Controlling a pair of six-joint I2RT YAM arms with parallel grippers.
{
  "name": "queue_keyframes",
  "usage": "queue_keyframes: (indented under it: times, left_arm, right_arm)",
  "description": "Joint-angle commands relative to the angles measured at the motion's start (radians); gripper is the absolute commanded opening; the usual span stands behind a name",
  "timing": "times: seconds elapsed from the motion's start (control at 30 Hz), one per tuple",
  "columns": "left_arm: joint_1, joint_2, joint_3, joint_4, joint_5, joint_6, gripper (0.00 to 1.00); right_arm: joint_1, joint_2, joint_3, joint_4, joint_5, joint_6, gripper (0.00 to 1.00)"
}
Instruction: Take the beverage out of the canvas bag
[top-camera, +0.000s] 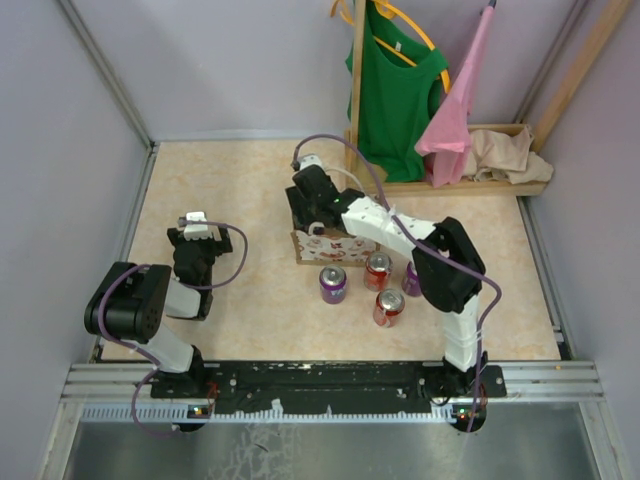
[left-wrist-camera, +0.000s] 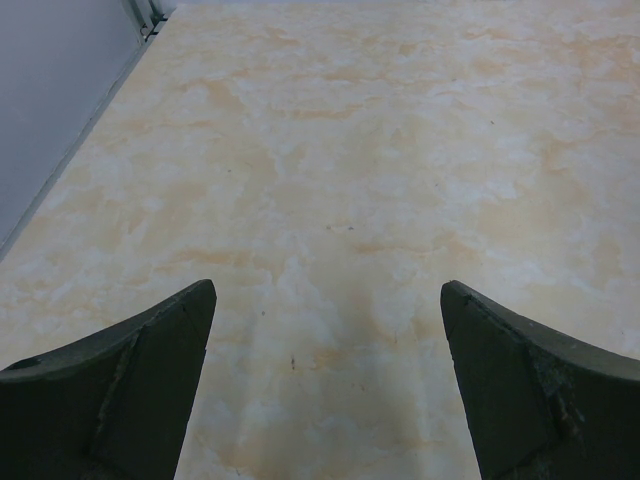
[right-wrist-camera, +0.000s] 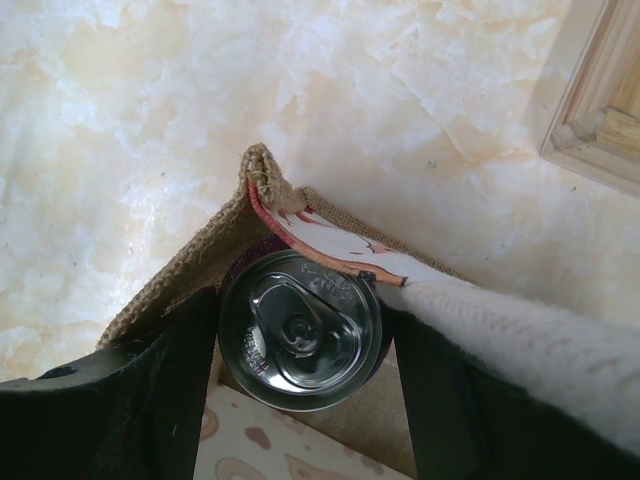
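Note:
The canvas bag, cream with a red print, stands mid-table. My right gripper reaches down into it from above. In the right wrist view a beverage can with a silver top and purple side stands upright in a corner of the bag. My right gripper is shut on it, one dark finger against each side. A white handle drapes over the right finger. My left gripper hovers over bare table at the left. It is open, with nothing between its fingers.
Several cans stand just in front of the bag: a purple one, a red one, another red one and one purple partly behind my right arm. A wooden rack with hanging garments and a beige cloth is at the back right.

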Motion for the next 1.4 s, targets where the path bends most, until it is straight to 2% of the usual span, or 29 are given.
queue_keyframes:
  times: [0.0,0.4,0.97,1.23,1.37]
  left_arm:
    - [0.000,0.007,-0.006,0.038,-0.007,-0.010,1.00]
    - [0.000,0.007,-0.006,0.038,-0.007,-0.009,1.00]
    - [0.000,0.007,-0.006,0.038,-0.007,-0.010,1.00]
    - [0.000,0.007,-0.006,0.038,-0.007,-0.010,1.00]
    - [0.001,0.007,-0.006,0.038,-0.007,-0.010,1.00]
  right_arm:
    - [0.001,-0.086,-0.022,0.012,0.036,-0.081,0.00]
    - [0.001,-0.240,0.031,-0.009,0.042,-0.109,0.00]
    - [0.022,-0.447,0.158,-0.158,0.124,-0.135,0.00]
    - [0.123,-0.582,0.198,-0.231,0.234,-0.174,0.00]
    - [0.230,-0.660,0.162,-0.251,0.338,-0.180,0.00]
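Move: The last purple can is already in the right fingers, its middle some 3 cm under the hand point. The canvas bag's middle is about 6 cm right and 1 cm back. A front purple can stands roughly 14 cm back, 5 cm right; a near red can 12 back, 15 right; an outer red can 20 back, 18 right. From the left hand the held can is about 4 cm ahead, 25 cm right, 2 cm below. Keep the right fingers pinched on the last purple can. Ease it a couple of centimetres right and back inside the bag, then pull it straight up, clear of the rim, about 25 cm in all. Keep drifting right and, faster late in the lift, back by nearly 10 cm, tilting the fingers up some 20 degrees. ##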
